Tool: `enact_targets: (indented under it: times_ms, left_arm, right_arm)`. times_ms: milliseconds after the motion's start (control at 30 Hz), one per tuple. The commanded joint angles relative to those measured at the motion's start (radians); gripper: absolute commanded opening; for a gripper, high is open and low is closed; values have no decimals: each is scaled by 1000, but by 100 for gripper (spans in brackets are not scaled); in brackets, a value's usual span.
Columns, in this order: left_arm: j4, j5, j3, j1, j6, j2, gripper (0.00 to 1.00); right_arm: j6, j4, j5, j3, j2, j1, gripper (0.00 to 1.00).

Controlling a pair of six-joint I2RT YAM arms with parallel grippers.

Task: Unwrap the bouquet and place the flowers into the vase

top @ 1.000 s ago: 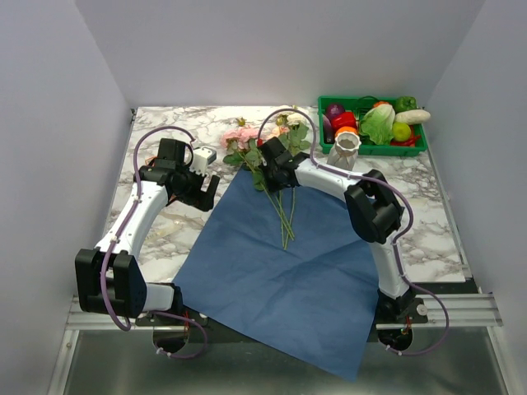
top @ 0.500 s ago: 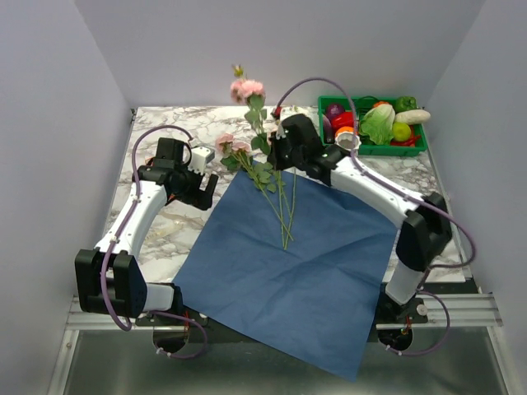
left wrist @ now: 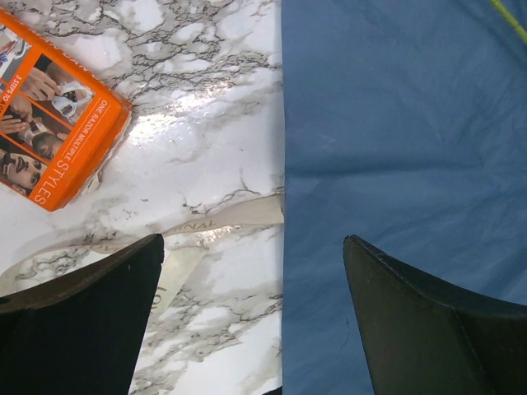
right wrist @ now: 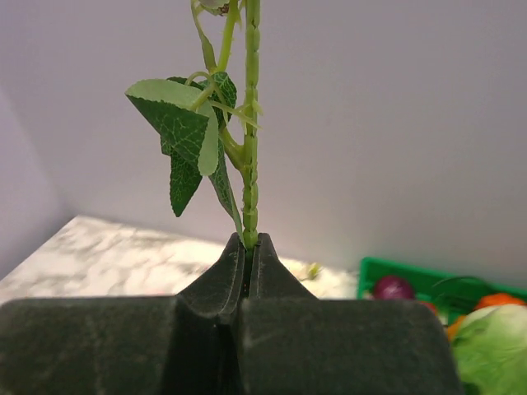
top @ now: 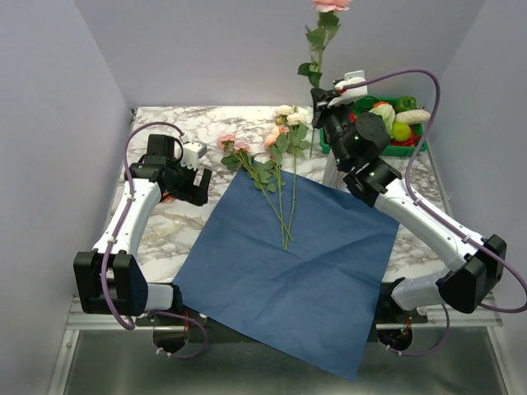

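My right gripper (top: 318,100) is raised high above the table's back right and is shut on the green stem (right wrist: 250,123) of one pink rose (top: 331,5). The stem stands upright, with leaves (right wrist: 181,132) just above the fingertips. The other flowers (top: 280,193) lie on the unfolded blue paper (top: 296,271), their blooms toward the back. My left gripper (left wrist: 254,247) hangs open over the paper's left edge with nothing between its fingers. A beige ribbon strip (left wrist: 222,216) lies on the marble there. The vase is hidden behind my right arm.
A green crate (top: 412,146) of vegetables (top: 383,122) stands at the back right, just behind the right gripper. An orange packet (left wrist: 58,132) lies on the marble left of the paper. The blue paper overhangs the table's near edge.
My right arm has lifted the pink rose off the paper and swung it up and to the right toward the crate. The left arm has barely moved.
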Motion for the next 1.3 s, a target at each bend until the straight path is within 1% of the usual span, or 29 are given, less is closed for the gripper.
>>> enact_targets:
  times_ms: [0,33,100,167,267,500,767,933,1133,1167,1200,1233,1267]
  left_arm:
    - [-14,37,23,7,-2,-19,99]
    - [-16,37,23,9,1,-19,99]
    - [-16,37,21,10,7,-25,99]
    - [-14,39,20,13,11,-26,99]
    - [-11,44,15,16,15,-27,99]
    - [-7,56,14,21,17,-14,99]
    - [-10,56,6,24,27,-17,99]
    - [-13,53,5,27,35,-26,99]
    - [-13,56,8,29,35,-23,99]
    - [-13,56,8,29,34,-23,99]
    - [-14,57,8,29,34,-25,99]
    - [-16,57,9,29,34,-25,99]
    - [-19,59,11,29,35,-26,99]
  right_arm:
    - [-183,295,124,-53,-27,-63,1]
    - [-196,348,126,-62,-31,-75,1]
    - [-220,401,144,-87,-34,-109,1]
    - [-225,436,146,-102,-42,-147,1]
    - [-222,441,146,-109,-50,-180,1]
    - [-254,495,143,-185,-45,-197,1]
    - [-242,623,181,-358,-42,-197,1]
    - [-201,633,179,-420,-56,-197,1]
    - [-145,564,140,-466,-88,-197,1]
    - [-141,553,114,-472,-93,-197,5]
    - [-139,542,94,-480,-108,-197,21]
    - [-132,535,77,-501,-119,-197,29]
    - [-119,518,55,-512,-131,-197,34]
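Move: The right hand grips an upright rose by its stem, high above the table; the vase it is bound for has its middle about 11 cm to the right, 3 cm ahead and some 31 cm below. The vegetable basket lies roughly 21 cm ahead and 22 cm right of that hand, the remaining roses some 5 cm ahead and 10 cm left, both down at table height. From the left hand the vase is about 40 cm right, 11 cm ahead. Still pinching the rose stem, the right hand carries it some 12 cm to the right and slightly forward and up, turning about 20 degrees clockwise and tipping the fingers up until they are over the vase. There it sinks about 11 cm, stem end first towards the vase mouth, and at the very end the fingers begin to part around the stem. ##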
